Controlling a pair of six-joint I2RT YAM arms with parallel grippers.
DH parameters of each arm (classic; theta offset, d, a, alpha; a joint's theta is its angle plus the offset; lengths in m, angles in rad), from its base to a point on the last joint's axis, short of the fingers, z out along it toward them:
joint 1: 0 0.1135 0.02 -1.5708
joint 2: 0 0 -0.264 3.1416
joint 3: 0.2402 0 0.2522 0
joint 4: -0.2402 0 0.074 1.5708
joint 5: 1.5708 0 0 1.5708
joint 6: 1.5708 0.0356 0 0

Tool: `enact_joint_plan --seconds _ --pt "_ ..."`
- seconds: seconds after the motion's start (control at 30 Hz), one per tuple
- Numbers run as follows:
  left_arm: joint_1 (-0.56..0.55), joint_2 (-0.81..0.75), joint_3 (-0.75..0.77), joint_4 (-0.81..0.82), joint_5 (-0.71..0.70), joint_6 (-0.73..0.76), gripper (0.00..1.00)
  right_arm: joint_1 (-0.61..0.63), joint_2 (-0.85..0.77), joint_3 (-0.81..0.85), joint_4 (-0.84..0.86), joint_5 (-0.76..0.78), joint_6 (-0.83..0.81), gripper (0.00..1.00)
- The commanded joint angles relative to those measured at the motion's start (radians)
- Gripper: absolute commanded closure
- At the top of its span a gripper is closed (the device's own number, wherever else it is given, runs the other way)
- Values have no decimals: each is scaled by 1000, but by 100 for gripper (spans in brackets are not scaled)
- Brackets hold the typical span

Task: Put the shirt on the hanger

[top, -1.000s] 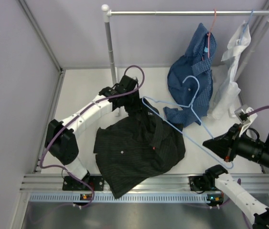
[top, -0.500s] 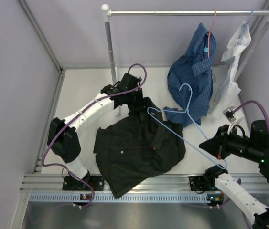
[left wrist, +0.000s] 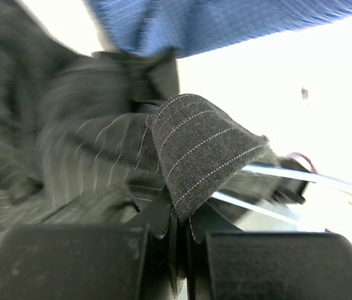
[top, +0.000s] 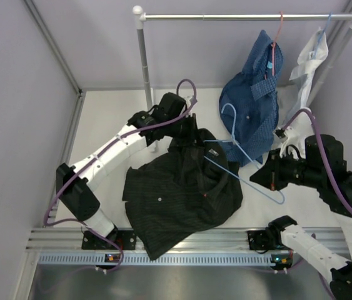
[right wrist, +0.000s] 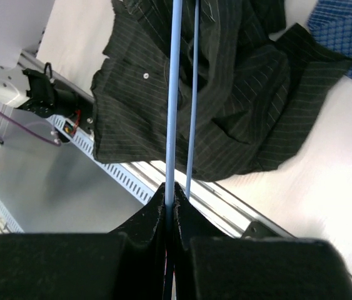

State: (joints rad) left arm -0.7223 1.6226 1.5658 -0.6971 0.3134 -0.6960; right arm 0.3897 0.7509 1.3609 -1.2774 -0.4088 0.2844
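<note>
The black pinstriped shirt (top: 176, 197) lies crumpled on the white table. My left gripper (top: 187, 134) is shut on a fold of its far edge (left wrist: 204, 147) and holds that fold raised. My right gripper (top: 255, 179) is shut on one wire of the light-blue hanger (top: 244, 180). The frame reaches left over the shirt's far right part, and the hook (top: 228, 115) points toward the rack. In the right wrist view the gripped wire (right wrist: 173, 94) runs straight out from my gripper (right wrist: 170, 197) above the shirt (right wrist: 238, 119). In the left wrist view two hanger wires (left wrist: 301, 176) pass just behind the held fold, above my gripper (left wrist: 181, 220).
A clothes rack rod (top: 244, 17) spans the back, its left post (top: 144, 75) standing just behind my left arm. A blue checked shirt (top: 251, 106) on a red-pink hanger (top: 278, 34) and a white garment (top: 306, 87) hang there. A metal rail (top: 194, 239) edges the table front.
My right gripper has carried the hanger left and away from me, bringing its frame over the shirt. My left gripper has shifted a little right with the shirt's edge.
</note>
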Motion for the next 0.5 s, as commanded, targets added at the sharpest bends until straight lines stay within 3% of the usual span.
enact_joint_plan --seconds 0.0,0.03,0.23,0.37,0.47 --pt "-3 -63 112 18 159 50 100 -11 2 -34 206 -136 2 100" --pt "-3 -60 131 18 237 53 100 -11 2 -57 225 -119 15 100" --pt "-52 -84 249 19 331 81 100 -11 -21 -158 375 -42 45 100" --pt "-80 -89 290 18 400 122 100 -11 -59 -265 596 -174 87 100" --pt "-83 -104 298 18 475 147 100 -11 -84 -335 728 -191 105 100"
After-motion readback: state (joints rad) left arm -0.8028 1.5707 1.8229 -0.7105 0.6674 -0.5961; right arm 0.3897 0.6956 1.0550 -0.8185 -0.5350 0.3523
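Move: The right hand holds the blue hanger. From it, the black shirt's collar, pinched by the left hand, lies roughly 22 cm left, 12 cm ahead and a little lower. The hanger's leading end is only about 4 cm right and 2 cm back of the left hand, near its height. From the left hand, the shirt's spread body lies some 25 cm back, 4 cm left and 20 cm below, and the hanging denim shirt about 24 cm right and 17 cm ahead, near its height. Upward and back goes the left hand, lifting the pinched collar about 14 cm while drawing it some 8 cm back and slightly right; it swings clockwise with its left side dipping, about 30 degrees in all. Meanwhile the right hand keeps its grip on the hanger and feeds it forward and left, about 4 cm each way, its leading end going under the collar cloth. ##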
